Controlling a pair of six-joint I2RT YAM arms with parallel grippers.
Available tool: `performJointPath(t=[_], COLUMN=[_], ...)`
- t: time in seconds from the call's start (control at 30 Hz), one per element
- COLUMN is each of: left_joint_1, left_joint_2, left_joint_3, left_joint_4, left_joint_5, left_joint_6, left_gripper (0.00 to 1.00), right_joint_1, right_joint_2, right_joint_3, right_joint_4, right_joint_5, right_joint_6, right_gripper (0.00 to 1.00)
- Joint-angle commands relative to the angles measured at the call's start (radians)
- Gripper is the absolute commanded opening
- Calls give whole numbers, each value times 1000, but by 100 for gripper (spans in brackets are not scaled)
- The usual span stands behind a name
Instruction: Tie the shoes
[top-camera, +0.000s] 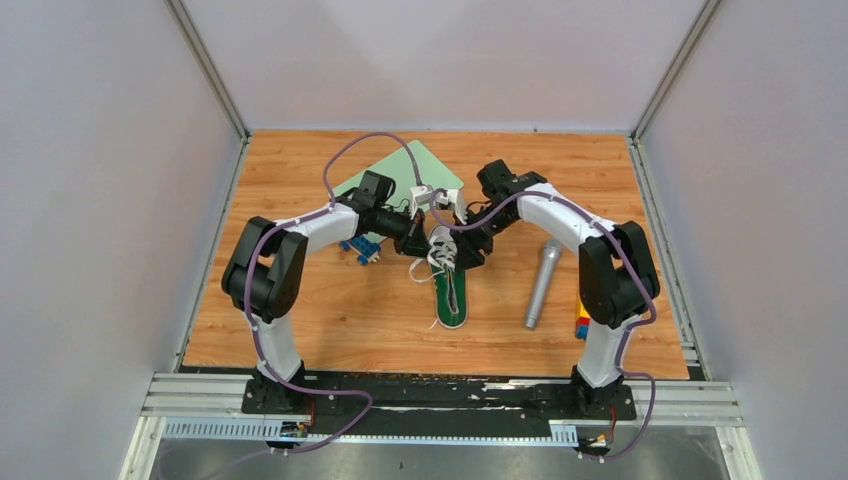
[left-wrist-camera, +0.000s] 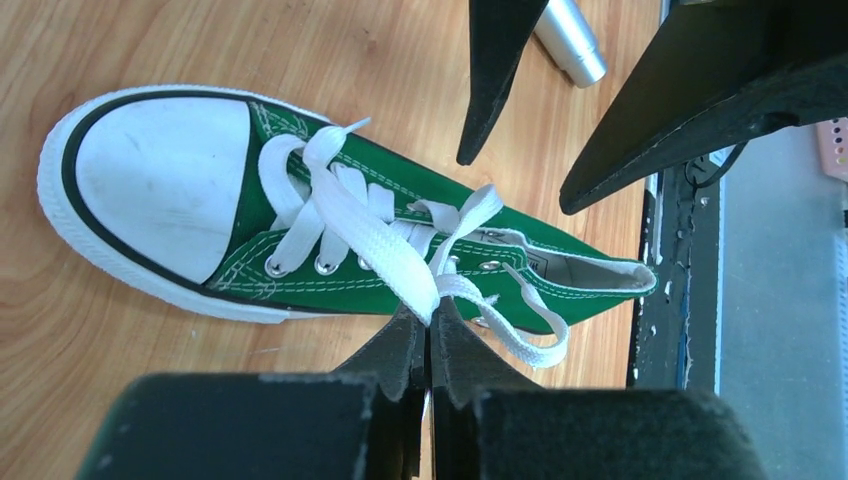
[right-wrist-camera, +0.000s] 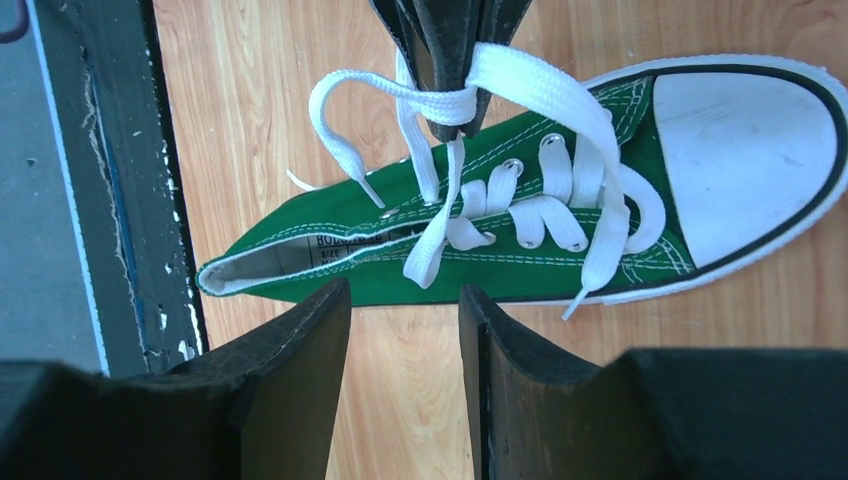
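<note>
One green sneaker (top-camera: 452, 298) with a white toe cap lies mid-table, toe pointing away from the arm bases. My left gripper (left-wrist-camera: 432, 318) is shut on a white lace (left-wrist-camera: 375, 240), pinching it just above the shoe's side. The right wrist view shows those shut fingers (right-wrist-camera: 450, 60) holding the lace (right-wrist-camera: 520, 75), which crosses over a loose loop. My right gripper (right-wrist-camera: 405, 300) stands open beside the shoe (right-wrist-camera: 560, 250), bare wood between its fingers. Both grippers (top-camera: 432, 248) (top-camera: 470, 250) hover over the shoe's laced front.
A grey microphone (top-camera: 541, 283) lies right of the shoe. A pale green mat (top-camera: 405, 168) sits at the back, partly under the left arm. Blue blocks (top-camera: 360, 248) lie left of the shoe, coloured blocks (top-camera: 581, 322) by the right arm's base.
</note>
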Motion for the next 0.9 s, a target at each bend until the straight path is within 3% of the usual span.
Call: performJointPath(t=[0.0, 0.33, 0.53, 0.87], left_joint_1=[-8, -9, -10, -11], left_joint_2=[-54, -19, -8, 7], left_joint_3=[25, 87, 120, 159], left_joint_4=[13, -23, -66, -157], left_joint_5=[15, 29, 34, -16], left_joint_6=[48, 71, 120, 247], left_gripper=[0, 0, 0, 0], right_joint_1=[7, -2, -9, -82], right_joint_2=[61, 152, 189, 117], right_joint_3=[46, 118, 158, 119], right_joint_4=[42, 70, 67, 50], right_joint_5=[-65, -140, -157, -223], right_joint_6=[69, 147, 162, 174], right_gripper=[43, 39, 19, 0])
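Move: From the right hand, the folded bit of lace lies about 2 cm ahead, 2 cm left and 1 cm down. The shoe's middle is roughly 4 cm back, 2 cm left and 7 cm below, and the microphone some 4 cm back and 17 cm right on the table. For the left hand, still pinching the wrapped lace, that folded bit lies level fore and aft, about 4 cm right and 2 cm lower. Reach the right gripper about 3.5 cm forward and over to the left, dipping slightly under the left fingertips and turning the wrist some 15 degrees. Close its half-open fingers on the folded bit of lace, easing back right a little at the end. Keep the left gripper shut on its wrapped lace; after a tiny dip raise it about 2.5 cm, drifting slightly forward. ##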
